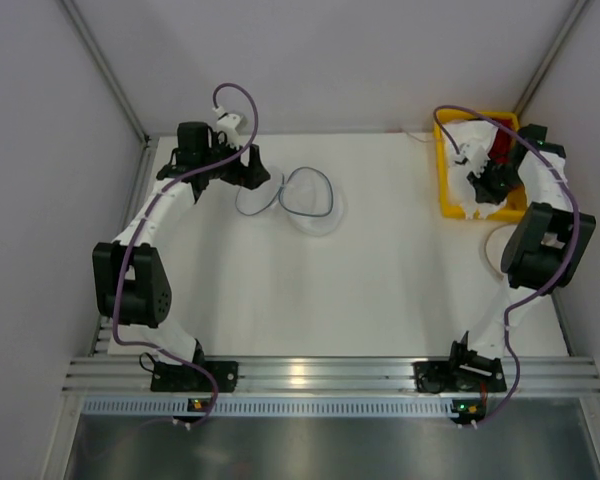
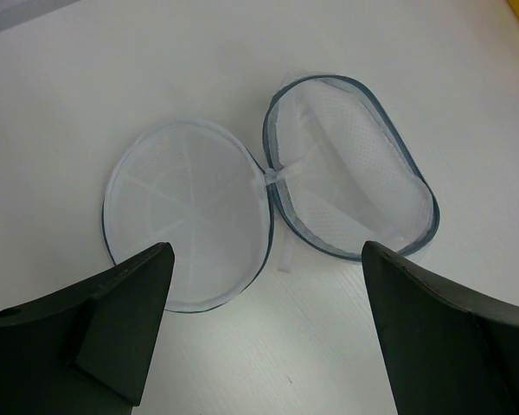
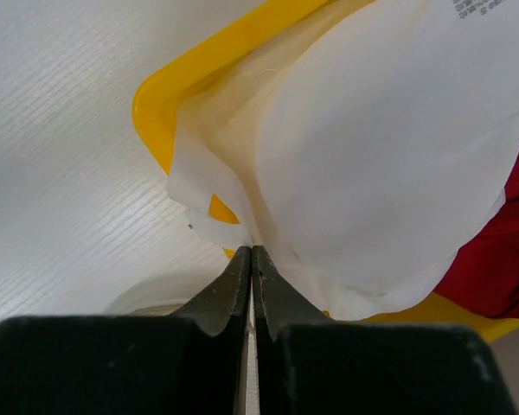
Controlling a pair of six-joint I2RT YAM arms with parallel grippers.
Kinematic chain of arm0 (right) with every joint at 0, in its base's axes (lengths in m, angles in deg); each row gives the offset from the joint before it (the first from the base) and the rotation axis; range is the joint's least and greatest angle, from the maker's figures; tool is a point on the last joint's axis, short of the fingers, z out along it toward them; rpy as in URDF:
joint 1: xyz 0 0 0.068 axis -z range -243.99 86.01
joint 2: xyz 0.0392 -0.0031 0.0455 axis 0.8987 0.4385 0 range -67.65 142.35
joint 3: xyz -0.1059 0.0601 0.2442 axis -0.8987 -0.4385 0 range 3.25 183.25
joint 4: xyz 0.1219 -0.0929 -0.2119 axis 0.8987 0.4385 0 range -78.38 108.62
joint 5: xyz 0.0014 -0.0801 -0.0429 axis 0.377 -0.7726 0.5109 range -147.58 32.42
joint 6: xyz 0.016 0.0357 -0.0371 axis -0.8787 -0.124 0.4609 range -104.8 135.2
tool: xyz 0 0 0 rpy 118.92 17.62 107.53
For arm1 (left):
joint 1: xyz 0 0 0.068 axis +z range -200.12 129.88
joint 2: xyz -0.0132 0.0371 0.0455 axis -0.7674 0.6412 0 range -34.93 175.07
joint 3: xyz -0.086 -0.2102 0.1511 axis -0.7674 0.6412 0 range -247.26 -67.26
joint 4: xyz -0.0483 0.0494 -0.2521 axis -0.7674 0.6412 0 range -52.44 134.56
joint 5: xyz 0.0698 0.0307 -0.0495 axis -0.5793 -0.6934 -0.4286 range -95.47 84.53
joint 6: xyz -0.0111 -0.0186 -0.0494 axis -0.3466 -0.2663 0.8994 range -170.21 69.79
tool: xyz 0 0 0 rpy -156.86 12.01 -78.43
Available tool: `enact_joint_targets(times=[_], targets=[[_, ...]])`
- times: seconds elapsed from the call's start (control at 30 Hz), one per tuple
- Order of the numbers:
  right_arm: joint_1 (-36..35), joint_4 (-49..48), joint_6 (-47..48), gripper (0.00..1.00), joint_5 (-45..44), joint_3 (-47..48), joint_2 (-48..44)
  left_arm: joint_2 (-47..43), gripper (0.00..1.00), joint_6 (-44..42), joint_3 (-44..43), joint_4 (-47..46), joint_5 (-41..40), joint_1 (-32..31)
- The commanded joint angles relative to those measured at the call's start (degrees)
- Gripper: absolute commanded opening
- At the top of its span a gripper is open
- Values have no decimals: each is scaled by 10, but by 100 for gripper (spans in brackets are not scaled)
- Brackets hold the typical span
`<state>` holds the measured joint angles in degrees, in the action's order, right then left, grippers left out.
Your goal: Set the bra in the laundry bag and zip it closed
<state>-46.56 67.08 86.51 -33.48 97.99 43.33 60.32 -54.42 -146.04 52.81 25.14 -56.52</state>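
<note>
The white bra (image 3: 381,147) lies in a yellow bin (image 3: 216,52) at the table's back right, one padded cup facing my right wrist camera. My right gripper (image 3: 253,251) is shut on the bra's thin edge strap, at the bin's near rim. From above, the bra (image 1: 468,142) and the right gripper (image 1: 482,184) are over that bin (image 1: 446,200). The laundry bag (image 2: 346,181) lies unzipped on the table, its two mesh halves spread side by side. My left gripper (image 2: 268,337) hangs open over the bag's back left edge, nothing between its fingers. The top view shows the bag (image 1: 305,195) and the left gripper (image 1: 263,178).
A red garment (image 3: 502,251) sits in the yellow bin under the bra. A round cream pouch (image 1: 496,250) lies on the table just in front of the bin, beside the right arm. Walls close the table on the left, back and right.
</note>
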Motion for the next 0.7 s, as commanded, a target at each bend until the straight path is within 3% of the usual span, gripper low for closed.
enact_joint_targets(times=[0.0,0.27,0.67], targets=[[6,33,-8,0,45,56,-21,-10,96,-4,-16,-12,5,2],[1,98,-88,0,139,133,-84,-27,96,-12,-9,-5,11,2],[-37,134,-185,0,224,76,-281,-46,96,-22,-10,-5,19,2]])
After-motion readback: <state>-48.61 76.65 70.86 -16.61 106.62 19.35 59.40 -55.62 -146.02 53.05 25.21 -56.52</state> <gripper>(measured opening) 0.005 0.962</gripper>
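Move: The shut right gripper already holds the white bra by its near end, over the near rim of the yellow bin, whose middle is about 9 cm ahead and 2 cm right. The laundry bag's open half lies some 42 cm left, 4 cm ahead and 10 cm below; a round white pouch is 11 cm back and 7 cm right. From the left hand, the bag's open half is about 13 cm right, 1 cm ahead and 20 cm down. Keep the right gripper shut on the end of the white bra and raise it, speeding up, about 21 cm. Lift nearly straight at first, then let the hand swing some 9 cm left and draw back about 5 cm, tilting the wrist some 25 degrees so the fingertips swing out forward and left. ##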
